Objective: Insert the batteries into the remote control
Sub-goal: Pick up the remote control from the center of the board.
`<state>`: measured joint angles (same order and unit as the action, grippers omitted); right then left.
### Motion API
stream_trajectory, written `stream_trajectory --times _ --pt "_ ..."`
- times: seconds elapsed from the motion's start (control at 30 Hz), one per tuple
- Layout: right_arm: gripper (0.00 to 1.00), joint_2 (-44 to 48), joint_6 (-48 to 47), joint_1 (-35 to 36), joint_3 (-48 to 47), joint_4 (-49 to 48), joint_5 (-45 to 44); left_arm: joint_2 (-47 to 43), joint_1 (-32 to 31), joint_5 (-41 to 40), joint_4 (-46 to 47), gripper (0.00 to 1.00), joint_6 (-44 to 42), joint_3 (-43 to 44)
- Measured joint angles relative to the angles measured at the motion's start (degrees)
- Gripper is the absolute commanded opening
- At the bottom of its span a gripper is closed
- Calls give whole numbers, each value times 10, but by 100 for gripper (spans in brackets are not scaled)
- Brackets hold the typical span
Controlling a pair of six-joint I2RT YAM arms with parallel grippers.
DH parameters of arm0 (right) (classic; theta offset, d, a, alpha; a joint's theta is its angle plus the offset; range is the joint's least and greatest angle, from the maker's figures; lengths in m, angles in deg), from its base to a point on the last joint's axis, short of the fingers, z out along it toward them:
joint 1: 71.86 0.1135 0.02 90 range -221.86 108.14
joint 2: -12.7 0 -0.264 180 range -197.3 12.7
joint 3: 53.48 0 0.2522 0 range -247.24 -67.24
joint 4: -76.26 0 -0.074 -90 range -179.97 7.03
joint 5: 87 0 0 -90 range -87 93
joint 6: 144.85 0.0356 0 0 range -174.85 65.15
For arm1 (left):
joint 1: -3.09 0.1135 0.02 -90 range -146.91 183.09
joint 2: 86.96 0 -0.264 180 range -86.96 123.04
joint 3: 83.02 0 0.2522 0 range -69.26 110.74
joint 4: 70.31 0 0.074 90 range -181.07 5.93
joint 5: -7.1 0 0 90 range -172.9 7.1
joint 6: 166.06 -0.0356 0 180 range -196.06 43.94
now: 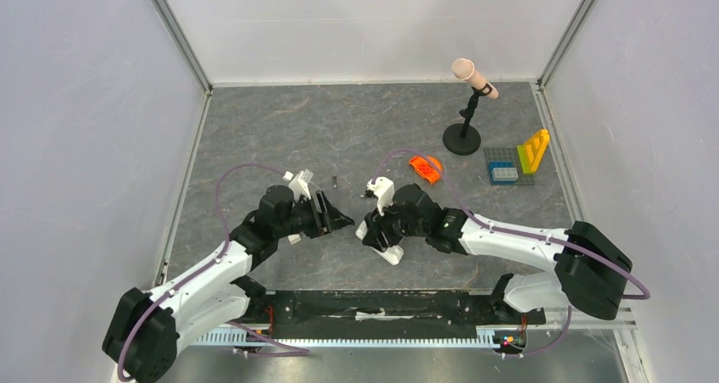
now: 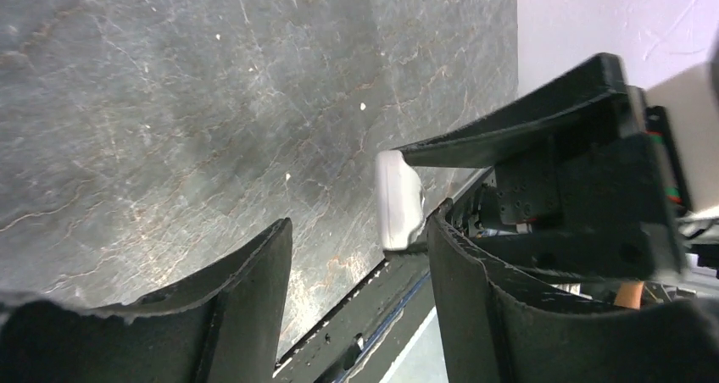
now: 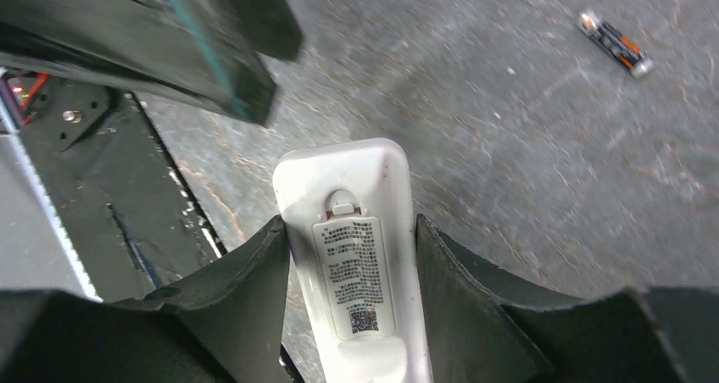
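Observation:
The white remote control (image 3: 339, 180) lies lengthwise between the jaws of my right gripper (image 3: 349, 226), which is shut on its two long sides. Its labelled back cover faces the camera, closed, with the latch at the far end. In the top view the remote (image 1: 392, 253) pokes out below the right gripper (image 1: 373, 233). One battery (image 3: 615, 42), dark with an orange band, lies loose on the table beyond it. My left gripper (image 2: 360, 264) is open and holds nothing. It points at the remote's rounded end (image 2: 398, 198), a short way off.
An orange object (image 1: 426, 168) lies behind the right arm. A black stand with a pink tip (image 1: 463, 137) and coloured blocks on a grey plate (image 1: 517, 164) sit at the back right. The black base rail (image 1: 381, 307) runs along the near edge.

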<state>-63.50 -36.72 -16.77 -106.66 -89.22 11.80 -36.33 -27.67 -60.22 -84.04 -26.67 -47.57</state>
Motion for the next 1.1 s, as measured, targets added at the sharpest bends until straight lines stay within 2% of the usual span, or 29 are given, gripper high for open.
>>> stream_trajectory --times 0.23,0.47,0.73,0.83,0.9,0.93,1.03,1.1 --pt "31 8 -37 23 2 -37 23 68 -21 39 55 66 14 -7" --pt "31 5 -65 33 3 -36 19 127 -23 85 111 55 47 -10" --pt "32 -9 -77 40 3 -35 19 177 -35 146 164 28 72 -15" --pt "32 -10 -79 41 3 -35 18 180 -35 153 173 25 78 -16" --pt "33 -10 -79 41 3 -35 17 183 -35 155 177 10 80 -16" --pt "35 -10 -79 41 3 -34 17 185 -35 157 178 3 80 -16" --pt "49 -13 -79 41 3 -31 14 193 -35 164 181 2 80 -16" --pt "64 -16 -77 42 3 -31 12 196 -35 164 181 2 80 -16"
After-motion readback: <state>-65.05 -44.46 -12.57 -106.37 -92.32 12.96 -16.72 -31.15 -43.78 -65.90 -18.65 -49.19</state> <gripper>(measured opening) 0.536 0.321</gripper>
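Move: The remote control, already off the table in the right fingers, has its middle about 10 cm to the left hand's right, 5 cm back and 3 cm lower; its free end is much nearer. A loose battery lies on the table some 7 cm ahead of the left hand and 7 cm to its right, another 11 cm ahead and 4 cm left. From the right hand, the remote's middle is about 2 cm back and 2 cm right; the open left fingers wait 9 cm left, 3 cm ahead and 3 cm higher. The remote's free end is met by the left hand, which travels right and back, sinking somewhat, about 6 cm in all, turning clockwise some 15 degrees, then closes its open fingers and pinches the end. The right hand keeps its grip and brings the remote about 2 cm back and 2 cm left, rising slightly and settling again, with a counter-clockwise turn. ##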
